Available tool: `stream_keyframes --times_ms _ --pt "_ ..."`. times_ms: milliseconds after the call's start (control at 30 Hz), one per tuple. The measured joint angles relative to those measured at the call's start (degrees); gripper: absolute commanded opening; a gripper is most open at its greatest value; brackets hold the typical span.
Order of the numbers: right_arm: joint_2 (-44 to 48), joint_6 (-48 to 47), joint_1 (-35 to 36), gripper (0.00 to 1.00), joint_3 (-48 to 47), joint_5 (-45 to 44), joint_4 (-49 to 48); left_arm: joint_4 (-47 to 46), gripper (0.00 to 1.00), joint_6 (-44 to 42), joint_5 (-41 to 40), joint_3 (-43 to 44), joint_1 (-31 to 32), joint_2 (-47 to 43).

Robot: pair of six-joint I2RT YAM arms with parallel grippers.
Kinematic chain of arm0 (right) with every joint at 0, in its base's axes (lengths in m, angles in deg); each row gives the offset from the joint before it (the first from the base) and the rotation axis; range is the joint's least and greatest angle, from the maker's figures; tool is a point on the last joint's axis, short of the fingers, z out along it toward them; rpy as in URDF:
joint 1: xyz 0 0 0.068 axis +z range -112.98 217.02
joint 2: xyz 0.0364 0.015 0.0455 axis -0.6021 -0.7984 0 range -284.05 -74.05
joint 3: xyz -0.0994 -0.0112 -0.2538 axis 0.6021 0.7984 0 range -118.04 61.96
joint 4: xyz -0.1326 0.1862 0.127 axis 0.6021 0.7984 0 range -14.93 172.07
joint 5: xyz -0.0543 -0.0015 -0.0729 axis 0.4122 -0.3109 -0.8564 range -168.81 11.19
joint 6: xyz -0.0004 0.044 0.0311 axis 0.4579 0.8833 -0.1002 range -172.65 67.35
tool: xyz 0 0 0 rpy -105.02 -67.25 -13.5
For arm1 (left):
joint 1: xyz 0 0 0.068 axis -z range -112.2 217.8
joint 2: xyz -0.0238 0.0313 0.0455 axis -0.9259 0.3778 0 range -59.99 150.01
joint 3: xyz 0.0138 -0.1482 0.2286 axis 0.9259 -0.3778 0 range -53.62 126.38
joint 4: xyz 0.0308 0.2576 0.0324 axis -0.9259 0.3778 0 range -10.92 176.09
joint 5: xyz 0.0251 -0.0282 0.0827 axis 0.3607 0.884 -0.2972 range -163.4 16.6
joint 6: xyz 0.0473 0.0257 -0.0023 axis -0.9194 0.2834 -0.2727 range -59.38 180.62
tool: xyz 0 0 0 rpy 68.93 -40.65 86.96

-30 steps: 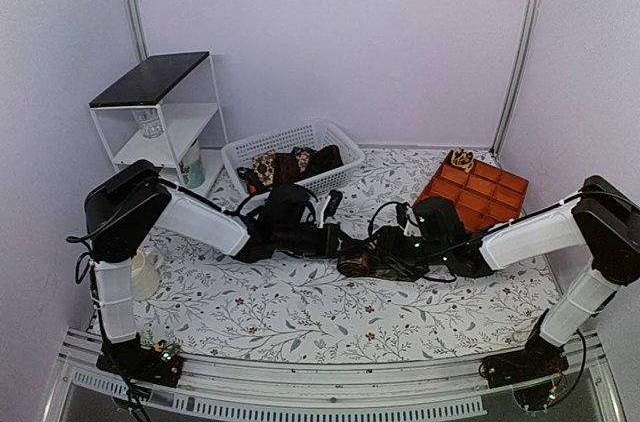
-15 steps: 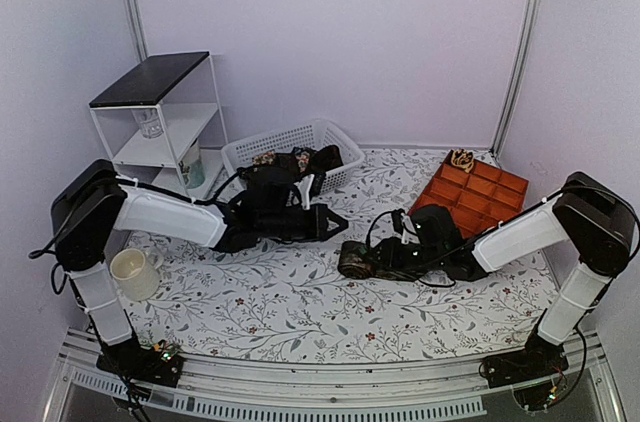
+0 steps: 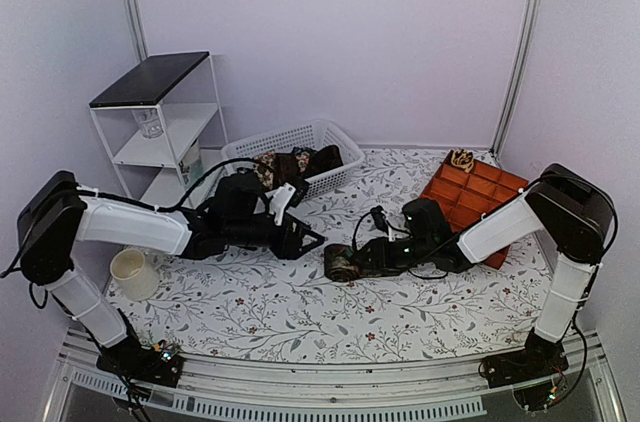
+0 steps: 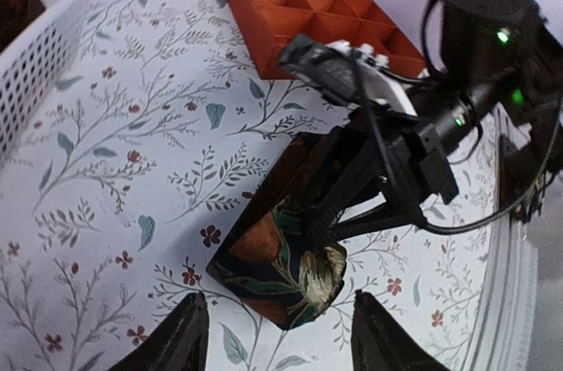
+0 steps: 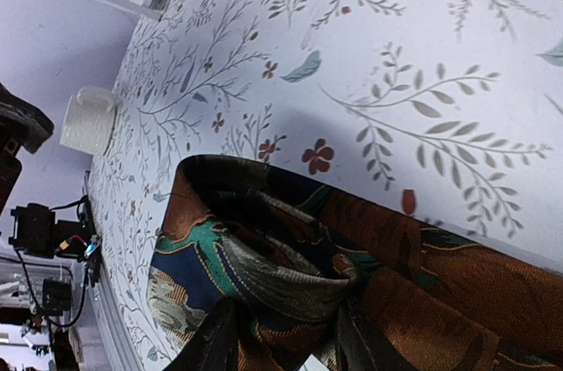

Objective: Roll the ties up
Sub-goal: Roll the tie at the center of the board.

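A rolled dark brown, green and rust tie (image 3: 343,263) lies on the floral cloth at mid-table. My right gripper (image 3: 356,260) is shut on it from the right. In the right wrist view the roll (image 5: 264,248) fills the lower frame, with the right gripper (image 5: 283,329) clamped on its folds. My left gripper (image 3: 303,239) is open and empty just left of the roll. In the left wrist view the roll (image 4: 280,257) sits between and beyond the spread left gripper (image 4: 280,305). More ties (image 3: 297,163) lie in the white basket (image 3: 248,150).
An orange compartment tray (image 3: 478,192) stands at the back right with a small tan roll (image 3: 462,159) in its far corner. A white shelf unit (image 3: 160,117) stands at the back left. A white cup (image 3: 130,273) sits near the left edge.
My left gripper has let go and pulled back to the left, away from the roll. My right gripper has slid the rolled tie a little to the left.
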Motion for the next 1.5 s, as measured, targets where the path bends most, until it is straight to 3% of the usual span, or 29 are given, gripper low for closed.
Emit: stream_keyframes --times_ms 233,400,800,1000,1200,1500 --pt "-4.7 -1.0 0.1 0.37 -4.0 7.6 -2.3 0.0 0.8 -24.2 6.9 -4.5 -0.1 -3.1" --pt "-5.9 -1.0 0.2 0.38 -5.4 9.7 -3.1 -0.8 0.89 -33.4 9.0 -5.2 -0.1 0.7" --pt "-6.6 -0.4 0.2 0.37 -5.4 11.4 -3.6 -2.4 0.9 -40.0 6.3 1.6 -0.1 12.9" --pt "-7.3 -0.1 0.2 0.37 -5.5 11.7 -4.3 -3.9 0.91 -41.5 3.0 1.7 -0.1 13.2" --pt "-7.8 -0.2 0.2 0.37 -6.2 11.7 -4.3 -2.9 0.91 -46.8 5.3 0.9 -0.7 11.3" --pt "-8.2 -0.9 0.2 0.37 -7.1 11.5 -4.3 7.1 0.93 -60.7 11.4 4.9 -5.9 9.7"
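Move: About 7 cm to the right of the left hand and some 9 cm below it, level with it front to back, is the rolled part of the tie. From the right hand, which already pinches it, the roll's middle sits some 3 cm to the left and 1 cm lower. The white basket is roughly 24 cm ahead of the left hand, 3 cm to its left and 7 cm below; the orange tray is about 15 cm ahead and 24 cm right of the right hand, 3 cm lower. Keeping its pinch on the tie, the right hand drags the roll about 4 cm left, mostly early on, turning slightly counter-clockwise. The left hand draws back and sinks some 7 cm, then comes forward again and rises a little beside the roll, opening its fingers wide and rolling about 55 degrees clockwise as seen from behind the hand, without closing. ##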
